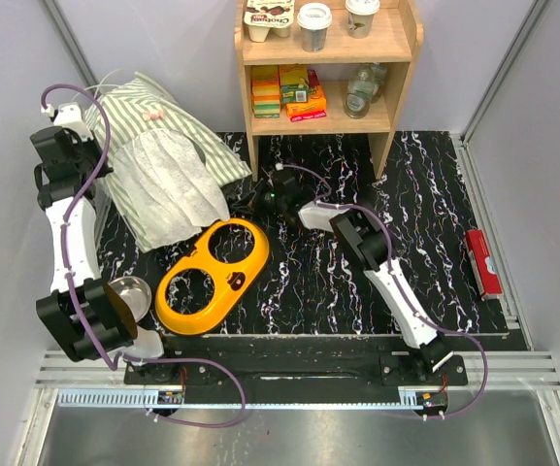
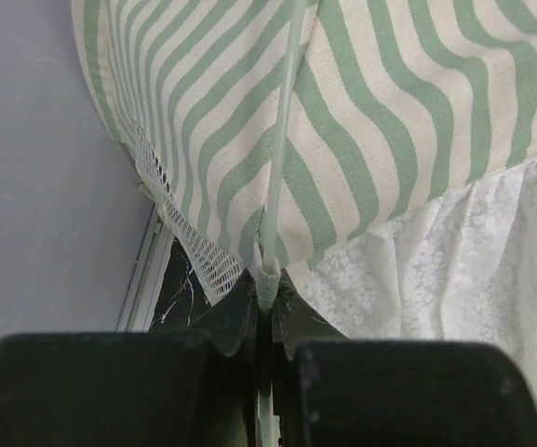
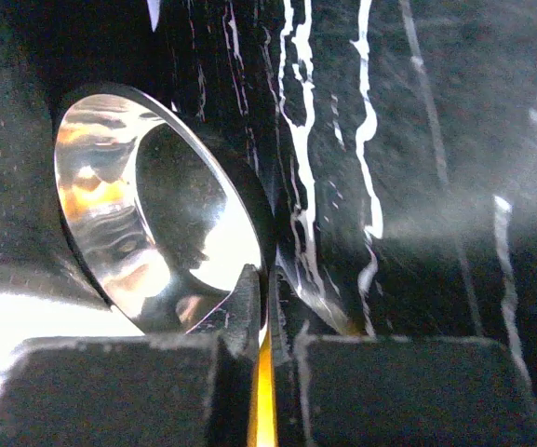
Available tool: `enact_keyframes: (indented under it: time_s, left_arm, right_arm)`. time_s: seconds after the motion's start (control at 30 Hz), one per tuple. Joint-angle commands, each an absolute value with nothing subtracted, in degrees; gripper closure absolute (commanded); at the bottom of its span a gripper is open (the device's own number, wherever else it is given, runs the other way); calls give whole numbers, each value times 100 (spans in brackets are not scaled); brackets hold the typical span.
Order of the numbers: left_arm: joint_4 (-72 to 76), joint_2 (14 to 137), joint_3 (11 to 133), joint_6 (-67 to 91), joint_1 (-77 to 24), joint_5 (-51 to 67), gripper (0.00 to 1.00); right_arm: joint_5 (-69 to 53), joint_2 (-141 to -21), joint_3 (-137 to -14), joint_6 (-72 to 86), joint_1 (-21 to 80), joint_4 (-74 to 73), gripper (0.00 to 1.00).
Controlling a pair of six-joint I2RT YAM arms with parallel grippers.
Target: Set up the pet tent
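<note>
The pet tent (image 1: 163,155), green-and-white striped with a white lace panel, lies slumped at the back left against the wall. My left gripper (image 2: 266,291) is shut on one of its thin white poles (image 2: 282,140), which runs up over the striped fabric (image 2: 417,102). My right gripper (image 3: 268,300) is shut on the rim of a shiny steel bowl (image 3: 147,214) that stands tilted on edge over the black marbled mat (image 3: 417,186). From above, the right gripper (image 1: 263,199) sits by the shelf's left leg, just right of the tent's edge.
A yellow two-hole bowl holder (image 1: 229,282) lies in front of the tent. A second steel bowl (image 1: 130,293) sits by the left arm's base. A wooden shelf (image 1: 396,44) with cartons, cups and jars stands at the back. A red object (image 1: 482,262) lies at the right edge.
</note>
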State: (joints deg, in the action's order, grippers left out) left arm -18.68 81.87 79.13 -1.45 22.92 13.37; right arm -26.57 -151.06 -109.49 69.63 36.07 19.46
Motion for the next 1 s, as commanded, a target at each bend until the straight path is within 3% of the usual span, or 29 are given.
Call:
enact_keyframes:
  time_s: [0.0,0.17,0.57,0.9,0.97]
  left_arm:
    - [-1125,8025,7937,-193,2364,1327,100]
    - [-1125,8051,7831,-325,2373,1441,100]
    - [-896,8252,7331,-729,2373,1599,100]
    - [-755,8130,6680,-1046,2356,1969,100]
    - [-896,8104,6671,-1072,2364,2012,88]
  right_arm:
    - [-2260,-14276,-10014,7119,3455,2697,100]
    - [-1609,-13177,-8686,6708,3191,2857,100]
    - [-1293,-11093,-6594,4756,2725,2118,100]
    - [-861,-10038,-5977,3833,2707,1600,100]
    - [-879,-9897,-5994,3631,2698,1425,100]
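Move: My right hand already has the near rim of the steel bowl, whose middle is about 6 cm to its left. Open floor for the bowl lies some 20 cm to my right and 5 cm back; the shelf's leg foot is 7 cm ahead and 4 cm right. The yellow stand's middle is about 19 cm back, 7 cm left. From my left hand, the held tent's middle is roughly 16 cm right, 3 cm ahead and 8 cm down, the bowl 31 cm right, 4 cm ahead. Keeping the bowl's rim pinched, I draw my right hand about 20 cm to the right, away from the tent's white curtain, almost level at first, then also rising and easing back, the wrist rolling some 30 degrees so the fingertips dip. My left hand keeps hold of the tent pole and, mostly late on, sinks about 6 cm with a slight clockwise turn. ##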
